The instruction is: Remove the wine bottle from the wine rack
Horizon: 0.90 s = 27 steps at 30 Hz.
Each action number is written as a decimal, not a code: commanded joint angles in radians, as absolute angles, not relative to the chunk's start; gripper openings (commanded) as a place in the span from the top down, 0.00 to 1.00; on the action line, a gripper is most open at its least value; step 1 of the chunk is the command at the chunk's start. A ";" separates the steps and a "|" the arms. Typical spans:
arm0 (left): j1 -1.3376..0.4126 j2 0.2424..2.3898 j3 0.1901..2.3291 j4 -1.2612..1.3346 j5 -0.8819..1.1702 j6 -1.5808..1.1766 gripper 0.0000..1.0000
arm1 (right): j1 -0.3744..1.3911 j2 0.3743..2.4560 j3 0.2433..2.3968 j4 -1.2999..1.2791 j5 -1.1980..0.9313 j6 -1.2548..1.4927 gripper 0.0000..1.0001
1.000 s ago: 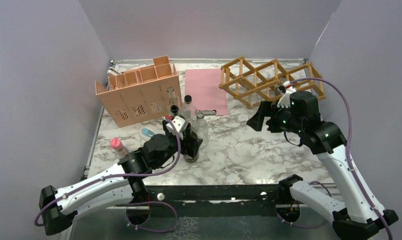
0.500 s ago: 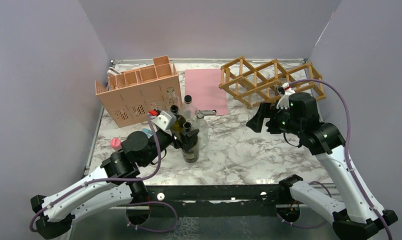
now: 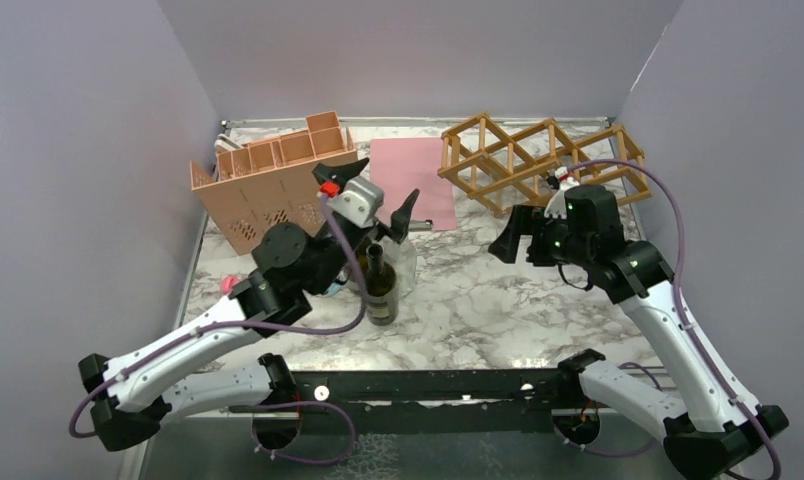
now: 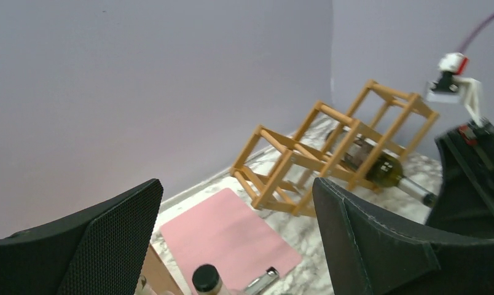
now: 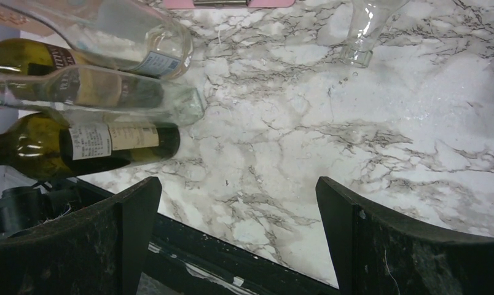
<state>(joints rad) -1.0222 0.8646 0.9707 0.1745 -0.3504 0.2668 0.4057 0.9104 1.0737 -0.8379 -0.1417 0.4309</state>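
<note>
The wine rack (image 3: 523,155) is a golden-brown wooden lattice at the back right, also visible in the left wrist view as the rack (image 4: 330,144). A dark green wine bottle (image 4: 381,169) lies in one of its lower cells, neck pointing out toward the right arm. From above, my right wrist hides that bottle. My left gripper (image 3: 378,192) is raised above the standing bottles, open and empty, facing the rack; from its own camera the left gripper (image 4: 238,212) frames the pink mat. My right gripper (image 3: 520,240) hovers open in front of the rack, and the right gripper (image 5: 238,206) holds nothing.
A dark bottle (image 3: 381,288) stands mid-table with clear bottles (image 3: 402,250) behind it. A salmon-pink compartment box (image 3: 273,190) sits back left, a pink mat (image 3: 410,180) beside the rack. A pink-capped bottle (image 3: 229,286) stands at the left. Grey walls enclose three sides.
My left arm has lifted off the standing dark bottle and swung up and back, its open jaws now turned toward the rack. The right gripper has shifted slightly left.
</note>
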 commanded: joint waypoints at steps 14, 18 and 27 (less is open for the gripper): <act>-0.743 0.847 0.831 0.562 -0.426 0.229 0.01 | 0.407 1.140 0.969 -0.619 0.131 0.438 0.00; -0.712 0.777 0.740 0.629 -0.408 0.217 0.01 | 0.400 1.237 0.928 -0.519 0.118 0.438 0.00; -0.710 0.709 0.653 0.732 -0.418 0.272 0.01 | 0.338 1.397 0.909 -0.325 0.046 0.475 0.00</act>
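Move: The right hand, empty and open, is making for a clear glass bottle lying at the rack's left end, its middle some 23 cm ahead, 3 cm to the left and 20 cm below. The wine bottle still in the rack sits about 22 cm ahead and 11 cm right of this hand; a standing clear bottle is 4 cm ahead and 22 cm left. For the left hand, the lying clear bottle is roughly 24 cm ahead, 21 cm right and 39 cm down. Touching nothing, the right hand dives towards the lying clear bottle's neck, down about 14 cm and forward some 9 cm, fingers kept open while the wrist tips a little farther down and swings clockwise. The left hand, also empty and open, stays high above the standing bottles: first forward about 7 cm, then left and slightly back, ending some 12 cm farther left and turned about 20 degrees counter-clockwise. ##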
